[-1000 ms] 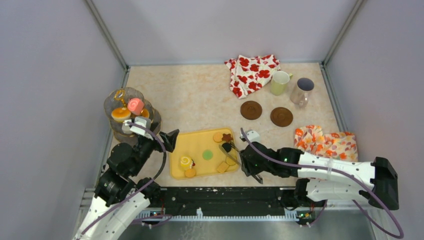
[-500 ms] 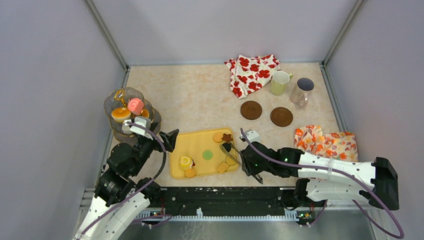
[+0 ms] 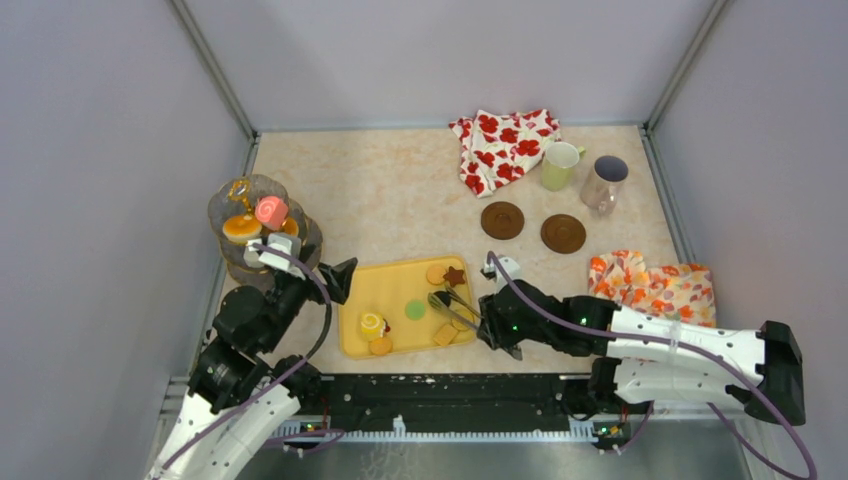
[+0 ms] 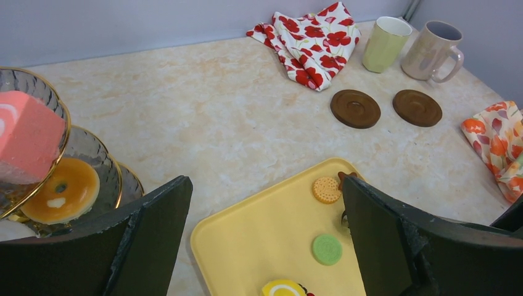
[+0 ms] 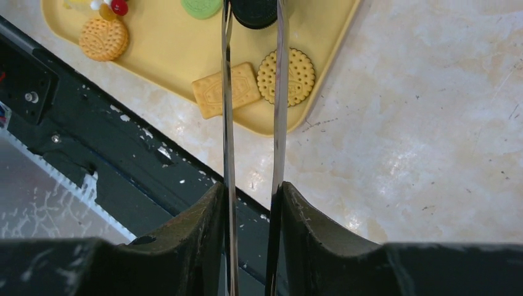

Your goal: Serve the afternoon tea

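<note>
My right gripper is shut on the long metal tongs, whose tips close round a dark round biscuit over the yellow tray. On the tray lie a green biscuit, tan biscuits and a yellow swirl roll. My left gripper hangs open and empty between the tray and the tiered glass stand. The stand carries a pink swirl roll and an orange tart. A pale-yellow mug and a greyish mug stand at the back right.
Two brown coasters lie in front of the mugs. One red-flowered cloth is bunched at the back, and an orange-flowered one lies by the right wall. The black base rail runs under the tongs.
My right gripper has squeezed the tongs narrower and risen slightly over the tray. The left arm has not moved.
</note>
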Tool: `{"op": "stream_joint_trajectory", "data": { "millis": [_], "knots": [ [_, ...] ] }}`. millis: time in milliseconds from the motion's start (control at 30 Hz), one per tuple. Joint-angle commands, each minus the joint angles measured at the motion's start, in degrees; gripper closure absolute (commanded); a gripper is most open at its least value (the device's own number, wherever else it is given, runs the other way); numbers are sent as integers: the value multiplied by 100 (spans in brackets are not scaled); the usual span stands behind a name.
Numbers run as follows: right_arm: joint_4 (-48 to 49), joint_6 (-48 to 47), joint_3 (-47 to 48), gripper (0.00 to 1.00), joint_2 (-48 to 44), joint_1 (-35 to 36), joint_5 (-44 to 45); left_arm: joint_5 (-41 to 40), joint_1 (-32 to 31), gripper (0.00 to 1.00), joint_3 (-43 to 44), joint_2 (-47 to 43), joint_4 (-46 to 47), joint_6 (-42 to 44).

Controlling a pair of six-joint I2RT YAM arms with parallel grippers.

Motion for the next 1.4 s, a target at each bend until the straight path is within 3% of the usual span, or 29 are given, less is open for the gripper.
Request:
{"op": "stream_joint_trajectory", "data": {
  "millis": [0, 333, 800, 1100, 1367],
  "knots": [
    [643, -115, 373, 65, -20, -38, -42, -129, 16, 1, 470, -4, 113, 11],
    [1545, -423, 1049, 65, 800, -36, 64, -256, 12, 1, 1416, 47, -193, -61],
    [3147, -1224, 2789, 65, 2684, -46, 283, -174, 13, 1, 1921, -106, -536, -261],
    [3209, -1447, 4230, 64, 4201, -137, 58, -143, 12, 1, 2220, -48, -661, -225],
    [3148, -1450, 5066, 65, 4982, -173, -111, -172, 12, 1, 2324, -46, -746, -144]
  ]
}}
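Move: My right hand already pinches the tongs with the black cookie at their tips. The tiered stand is about 43 cm to its left, 17 cm ahead and near its height. On its right-hand side sit the pink roll, some 38 cm left, 20 cm ahead and 11 cm up, and the orange donut, 38 cm left, 19 cm ahead. The tray's middle is 16 cm left, 6 cm ahead, 11 cm below. From my left hand the stand lies 16 cm left, 8 cm ahead, 15 cm below. I swing the tongs from the tray to the near right side of the tiered stand: my right hand sweeps left about 25 cm, working forward and climbing roughly 11 cm before levelling off, keeping its grip while the tongs tilt flatter by some 20 degrees. Meanwhile my left hand, open and empty, rises, backs off and drifts left, tipping its fingers up a little. ##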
